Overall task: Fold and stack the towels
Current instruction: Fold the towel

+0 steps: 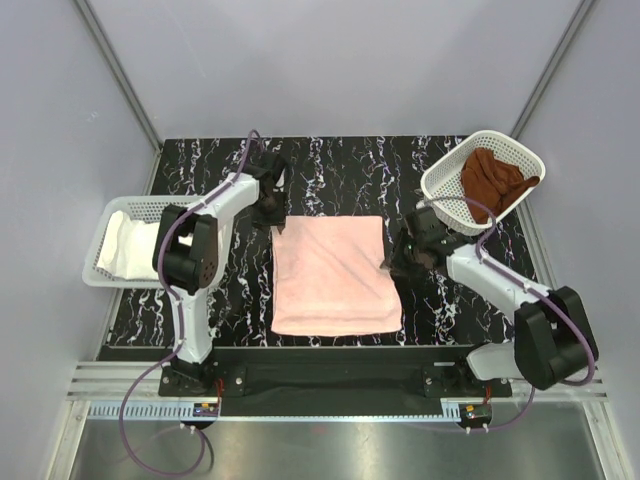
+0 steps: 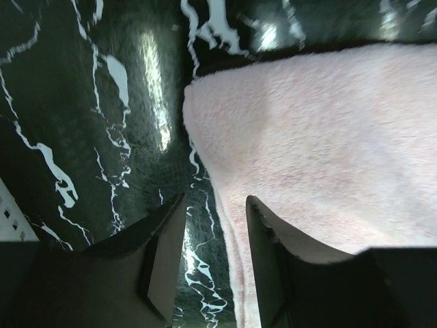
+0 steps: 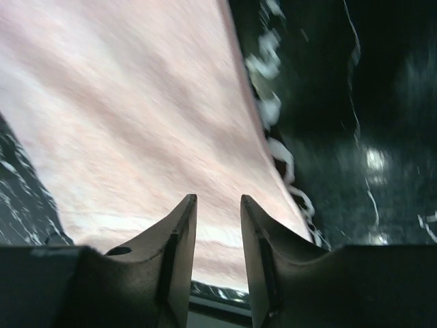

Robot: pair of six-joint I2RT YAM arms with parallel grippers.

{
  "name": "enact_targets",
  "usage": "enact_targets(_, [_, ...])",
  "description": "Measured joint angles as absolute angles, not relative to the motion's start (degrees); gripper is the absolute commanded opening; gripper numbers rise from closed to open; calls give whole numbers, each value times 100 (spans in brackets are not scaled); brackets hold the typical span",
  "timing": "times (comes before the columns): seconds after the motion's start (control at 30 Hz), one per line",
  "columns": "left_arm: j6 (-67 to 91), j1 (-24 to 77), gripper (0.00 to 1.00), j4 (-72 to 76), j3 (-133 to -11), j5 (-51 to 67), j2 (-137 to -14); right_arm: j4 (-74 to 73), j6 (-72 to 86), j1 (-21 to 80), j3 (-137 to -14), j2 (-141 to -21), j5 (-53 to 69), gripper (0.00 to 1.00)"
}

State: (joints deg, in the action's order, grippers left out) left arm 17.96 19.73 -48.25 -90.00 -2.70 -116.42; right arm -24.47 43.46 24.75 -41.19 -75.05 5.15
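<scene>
A pale pink towel (image 1: 335, 275) lies folded flat in the middle of the black marbled table. My left gripper (image 1: 278, 222) hovers at its far left corner. In the left wrist view that gripper (image 2: 215, 205) is open, one finger over the pink towel (image 2: 321, 137) and the other over bare table, with nothing clamped. My right gripper (image 1: 392, 262) is at the towel's right edge. The right wrist view is blurred; there the gripper (image 3: 218, 199) stands open just above the pink towel (image 3: 136, 116). A white towel (image 1: 125, 245) lies in the left basket. A rust-brown towel (image 1: 495, 180) sits in the right basket.
A white mesh basket (image 1: 100, 272) sits at the table's left edge. Another white mesh basket (image 1: 440, 200) is tilted at the far right, just behind my right arm. Grey walls with metal rails enclose the table.
</scene>
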Motion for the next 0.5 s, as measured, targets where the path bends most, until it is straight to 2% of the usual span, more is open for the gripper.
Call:
enact_targets(0.17, [1673, 1973, 43, -4792, -9334, -27, -11657, -2497, 3684, 2453, -5813, -8582, 344, 42])
enact_targets(0.3, [1627, 1970, 41, -4781, -9470, -19, -11837, -2482, 2967, 2349, -6893, -9647, 285, 38])
enact_targets(0.5, [1601, 1962, 40, -4768, -9566, -19, -12280, -2528, 2152, 1975, -7900, -11080, 307, 35])
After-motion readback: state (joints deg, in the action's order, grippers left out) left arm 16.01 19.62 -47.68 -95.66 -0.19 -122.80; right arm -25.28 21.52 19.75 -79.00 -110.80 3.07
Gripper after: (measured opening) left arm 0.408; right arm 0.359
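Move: The far right corner of the pink towel lies about 21 cm ahead of the right hand, in line with it and some 5 cm below. From the left hand, the far left corner is about 5 cm ahead, 2 cm to the left and 3 cm below. The basket with the brown towel is centred about 31 cm ahead and 34 cm to the right of the right hand; the white towel's basket is roughly 40 cm left of the left hand and 4 cm back. Towards the towel's far right corner the right hand sweeps quickly forward some 17 cm, arching up over the right edge and sinking back to its starting height, turning about 10 degrees counter-clockwise. Meanwhile the left hand eases 2 cm forward and a little right, first rising, then dropping about 3 cm beside the far left corner; both grippers stay part open, and contact can't be made out. ##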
